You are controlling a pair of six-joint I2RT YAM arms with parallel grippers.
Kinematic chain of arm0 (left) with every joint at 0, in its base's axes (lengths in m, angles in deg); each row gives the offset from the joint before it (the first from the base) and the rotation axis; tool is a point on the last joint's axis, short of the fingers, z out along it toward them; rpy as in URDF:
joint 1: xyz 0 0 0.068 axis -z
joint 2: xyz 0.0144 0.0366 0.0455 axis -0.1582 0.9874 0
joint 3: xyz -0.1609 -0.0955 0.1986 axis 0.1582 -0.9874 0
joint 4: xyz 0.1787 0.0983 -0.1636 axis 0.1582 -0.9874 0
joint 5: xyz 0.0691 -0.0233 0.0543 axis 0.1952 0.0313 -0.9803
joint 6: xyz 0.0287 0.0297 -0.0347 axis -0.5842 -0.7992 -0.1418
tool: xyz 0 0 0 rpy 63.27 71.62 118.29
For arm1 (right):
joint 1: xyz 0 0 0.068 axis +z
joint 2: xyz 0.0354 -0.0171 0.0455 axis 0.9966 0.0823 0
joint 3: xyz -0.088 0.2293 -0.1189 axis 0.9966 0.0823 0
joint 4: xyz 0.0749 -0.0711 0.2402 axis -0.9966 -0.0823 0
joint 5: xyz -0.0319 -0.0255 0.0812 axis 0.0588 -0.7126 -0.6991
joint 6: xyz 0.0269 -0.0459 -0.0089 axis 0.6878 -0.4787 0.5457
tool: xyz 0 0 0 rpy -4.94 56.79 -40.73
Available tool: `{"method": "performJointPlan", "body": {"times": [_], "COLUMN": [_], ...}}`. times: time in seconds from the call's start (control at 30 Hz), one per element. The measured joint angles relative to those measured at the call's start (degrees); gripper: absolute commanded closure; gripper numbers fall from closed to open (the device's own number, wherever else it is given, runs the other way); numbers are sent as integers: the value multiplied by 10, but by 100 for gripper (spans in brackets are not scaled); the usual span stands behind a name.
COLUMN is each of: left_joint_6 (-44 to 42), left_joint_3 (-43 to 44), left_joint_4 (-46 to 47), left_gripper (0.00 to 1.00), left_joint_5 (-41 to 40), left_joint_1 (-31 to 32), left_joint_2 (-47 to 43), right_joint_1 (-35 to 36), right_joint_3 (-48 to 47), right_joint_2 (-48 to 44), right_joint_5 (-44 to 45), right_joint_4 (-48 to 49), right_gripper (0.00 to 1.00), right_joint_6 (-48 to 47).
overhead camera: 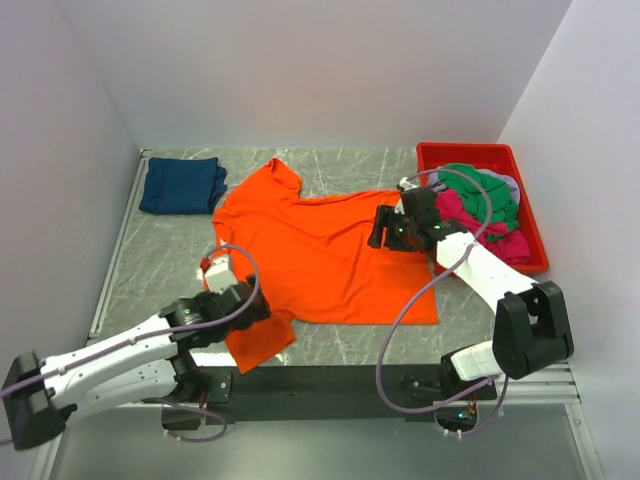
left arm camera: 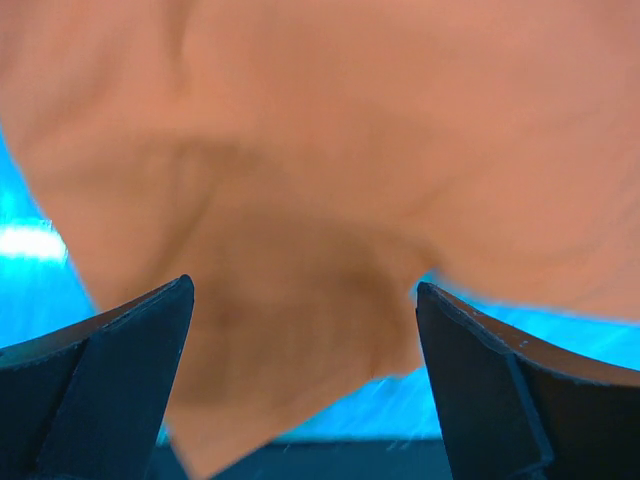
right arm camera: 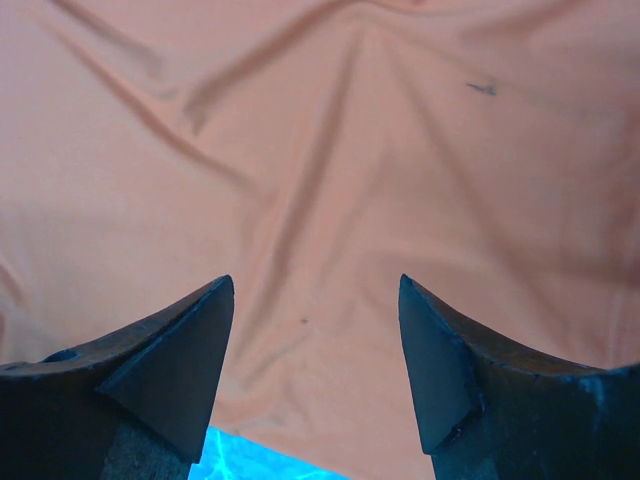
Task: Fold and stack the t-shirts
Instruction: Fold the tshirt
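A bright orange t-shirt (overhead camera: pixel 320 250) lies spread across the middle of the table, one sleeve hanging toward the near edge. A folded navy t-shirt (overhead camera: pixel 181 185) rests at the far left. Green, magenta and grey t-shirts (overhead camera: pixel 480 200) are heaped in the red bin. My left gripper (overhead camera: pixel 262 305) hovers open over the shirt's near-left sleeve, orange cloth (left arm camera: pixel 300 200) filling the space ahead of its fingers (left arm camera: pixel 130 350). My right gripper (overhead camera: pixel 385 228) is open above the shirt's right side, wrinkled orange fabric (right arm camera: pixel 320 180) below its fingertips (right arm camera: pixel 190 340). Neither holds anything.
The red plastic bin (overhead camera: pixel 535 235) stands at the far right against the wall. White walls close in the table on the left, back and right. A black rail with the arm bases runs along the near edge (overhead camera: pixel 330 378).
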Motion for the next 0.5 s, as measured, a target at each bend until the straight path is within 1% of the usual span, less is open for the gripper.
{"method": "performJointPlan", "body": {"times": [0.1, 0.17, 0.23, 0.33, 0.5], "left_joint_6": [69, 124, 170, 220, 279], "left_joint_3": [6, 20, 34, 41, 41], "left_joint_4": [-62, -115, -156, -188, -211], "left_gripper": [1, 1, 1, 1, 1], "left_joint_5": [-10, -20, -23, -22, -4], "left_joint_1": [67, 123, 163, 193, 241], "left_joint_2": [39, 69, 82, 88, 104], "right_joint_1": [-30, -52, -70, -87, -89], "right_joint_3": [17, 29, 41, 52, 52], "right_joint_2": [-18, -27, -32, -32, -32], "right_joint_5": [-12, -21, -28, -39, -54], "right_joint_4": [7, 19, 27, 31, 41], "right_gripper": [26, 26, 26, 26, 26], "right_joint_6": [0, 0, -1, -1, -1]}}
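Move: The near sleeve's end lies about 11 cm back from the left hand, practically in line sideways and 6 cm lower. The sleeve's outer corner is some 15 cm back and 4 cm left, the underarm notch about 2 cm back and 7 cm right. From the right hand, the t-shirt's near hem corner is roughly 19 cm back, 14 cm right and 8 cm lower; the red bin is 13 cm ahead, 28 cm right. Down over the near sleeve towards its end, the left hand draws back about 9 cm and sinks roughly 3 cm, slowing as it goes, its wide-open fingers tipping some 15 degrees further down; no contact is visible. The right hand, also open, slides about 4 cm right above the t-shirt towards the hem side, then all but stops. ##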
